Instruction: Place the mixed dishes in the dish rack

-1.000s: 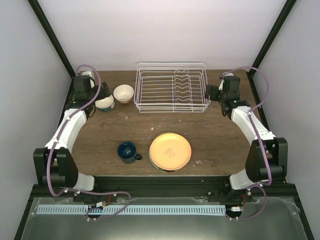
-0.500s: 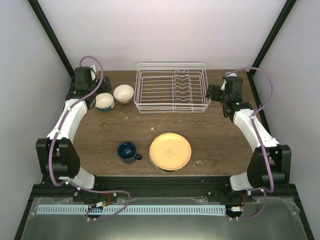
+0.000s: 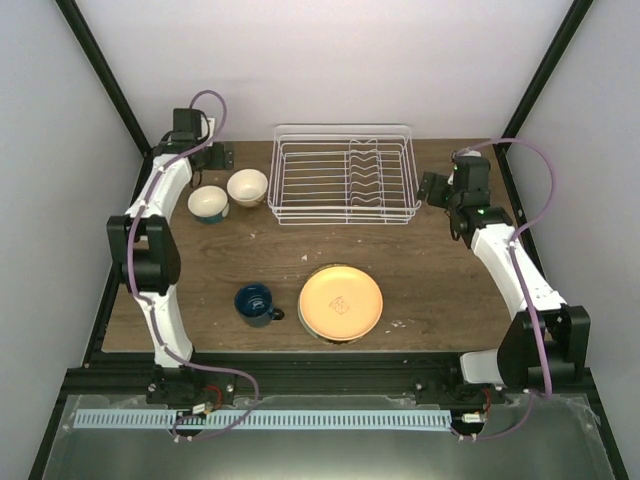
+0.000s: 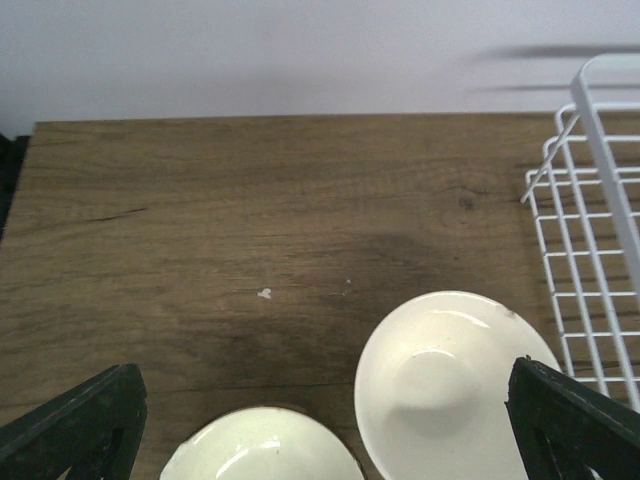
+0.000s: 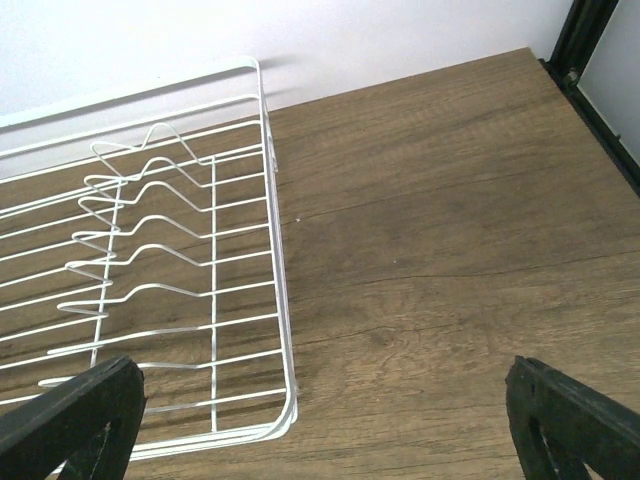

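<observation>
The white wire dish rack (image 3: pixel 344 221) stands empty at the back centre. Left of it sit a cream bowl (image 3: pixel 247 186) and a white bowl with blue outside (image 3: pixel 208 204). A dark blue mug (image 3: pixel 256 303) and an orange-yellow plate (image 3: pixel 341 302) lie near the front. My left gripper (image 3: pixel 220 155) is raised above the bowls, open and holding nothing. In its wrist view the left gripper (image 4: pixel 325 440) frames the cream bowl (image 4: pixel 455 385) and the blue-sided bowl (image 4: pixel 260 450). My right gripper (image 3: pixel 432 188) hovers open beside the rack's right end. In its wrist view the right gripper (image 5: pixel 322 430) looks down on the rack (image 5: pixel 280 300).
Black frame posts run along both sides of the wooden table (image 3: pixel 430 270). A paler rim shows under the orange plate's near edge (image 3: pixel 340 341). The rack's left end (image 4: pixel 598 150) lies just right of the cream bowl.
My left arm has lowered and swung back from over the blue-sided bowl, which now shows fully. The right arm has shifted slightly right, away from the rack. Both grippers stayed open.
</observation>
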`<action>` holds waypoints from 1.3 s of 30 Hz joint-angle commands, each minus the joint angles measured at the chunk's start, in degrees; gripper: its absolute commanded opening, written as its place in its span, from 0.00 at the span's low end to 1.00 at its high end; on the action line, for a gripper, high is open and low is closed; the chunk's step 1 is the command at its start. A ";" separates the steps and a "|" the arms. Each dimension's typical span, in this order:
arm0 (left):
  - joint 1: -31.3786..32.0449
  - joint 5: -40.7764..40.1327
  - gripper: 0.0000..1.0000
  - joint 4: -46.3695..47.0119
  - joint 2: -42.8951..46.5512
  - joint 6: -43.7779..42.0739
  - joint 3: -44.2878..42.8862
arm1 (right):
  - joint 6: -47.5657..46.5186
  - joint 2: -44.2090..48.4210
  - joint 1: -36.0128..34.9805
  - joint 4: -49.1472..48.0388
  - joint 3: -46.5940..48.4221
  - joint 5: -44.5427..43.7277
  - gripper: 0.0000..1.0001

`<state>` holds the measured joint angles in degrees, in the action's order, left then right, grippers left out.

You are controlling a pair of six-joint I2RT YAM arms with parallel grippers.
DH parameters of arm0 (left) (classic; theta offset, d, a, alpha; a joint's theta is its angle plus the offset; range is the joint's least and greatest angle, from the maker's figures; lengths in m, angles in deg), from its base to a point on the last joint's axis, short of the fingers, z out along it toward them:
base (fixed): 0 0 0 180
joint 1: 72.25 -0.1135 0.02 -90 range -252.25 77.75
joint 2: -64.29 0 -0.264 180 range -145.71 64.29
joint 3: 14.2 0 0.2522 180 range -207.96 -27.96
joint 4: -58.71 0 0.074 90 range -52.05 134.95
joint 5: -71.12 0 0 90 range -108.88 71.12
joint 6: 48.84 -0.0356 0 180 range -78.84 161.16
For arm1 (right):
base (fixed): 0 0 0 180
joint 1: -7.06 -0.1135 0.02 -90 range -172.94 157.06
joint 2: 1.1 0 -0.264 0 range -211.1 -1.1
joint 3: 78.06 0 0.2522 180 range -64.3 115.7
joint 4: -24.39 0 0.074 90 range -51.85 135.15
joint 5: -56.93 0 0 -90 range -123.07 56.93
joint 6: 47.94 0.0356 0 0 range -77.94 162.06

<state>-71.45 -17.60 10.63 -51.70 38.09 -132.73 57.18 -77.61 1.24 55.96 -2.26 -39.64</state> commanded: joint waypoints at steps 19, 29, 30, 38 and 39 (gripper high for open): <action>0.17 7.30 0.98 -12.28 -17.31 -8.03 -13.54 | 0.27 -4.67 -0.24 1.85 3.18 -1.70 1.00; 0.50 10.92 0.85 -11.38 -19.66 -7.64 -12.92 | 0.71 -7.15 -0.22 1.38 4.14 -1.01 1.00; 0.52 11.27 0.80 -11.38 -19.90 -7.57 -12.93 | 0.77 -7.24 -0.24 1.36 4.25 -0.95 1.00; 1.13 13.22 0.47 -11.64 -21.56 -7.52 -12.33 | 1.13 -7.69 -0.24 1.29 4.16 -0.66 1.00; 1.14 13.34 0.43 -11.64 -21.49 -7.45 -12.30 | 1.21 -7.69 -0.24 1.29 4.14 -0.64 1.00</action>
<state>-70.69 -6.30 0.16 -71.54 30.40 -144.86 57.62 -84.91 1.24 57.40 -0.91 -40.58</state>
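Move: The right-hand white bowl is about 8 cm to the right of my left hand, only about 1 cm back and some 16 cm below. The other bowl lies about 6 cm back and 4 cm to the left of that hand. The dish rack's middle is about 35 cm to its right and 2 cm ahead, some 13 cm lower. From my right hand, the bowl I'm after is roughly 49 cm left, 13 cm ahead and 20 cm down. I sink my open left hand about 13 cm to the right-hand bowl's left rim, tipping the fingers more steeply down and turning a little clockwise. Near the bottom I ease some 4 cm to the right and close to about half open, one finger inside the bowl and the other outside. Meanwhile my right hand, still open, dips about 5 cm by the rack's right end. ##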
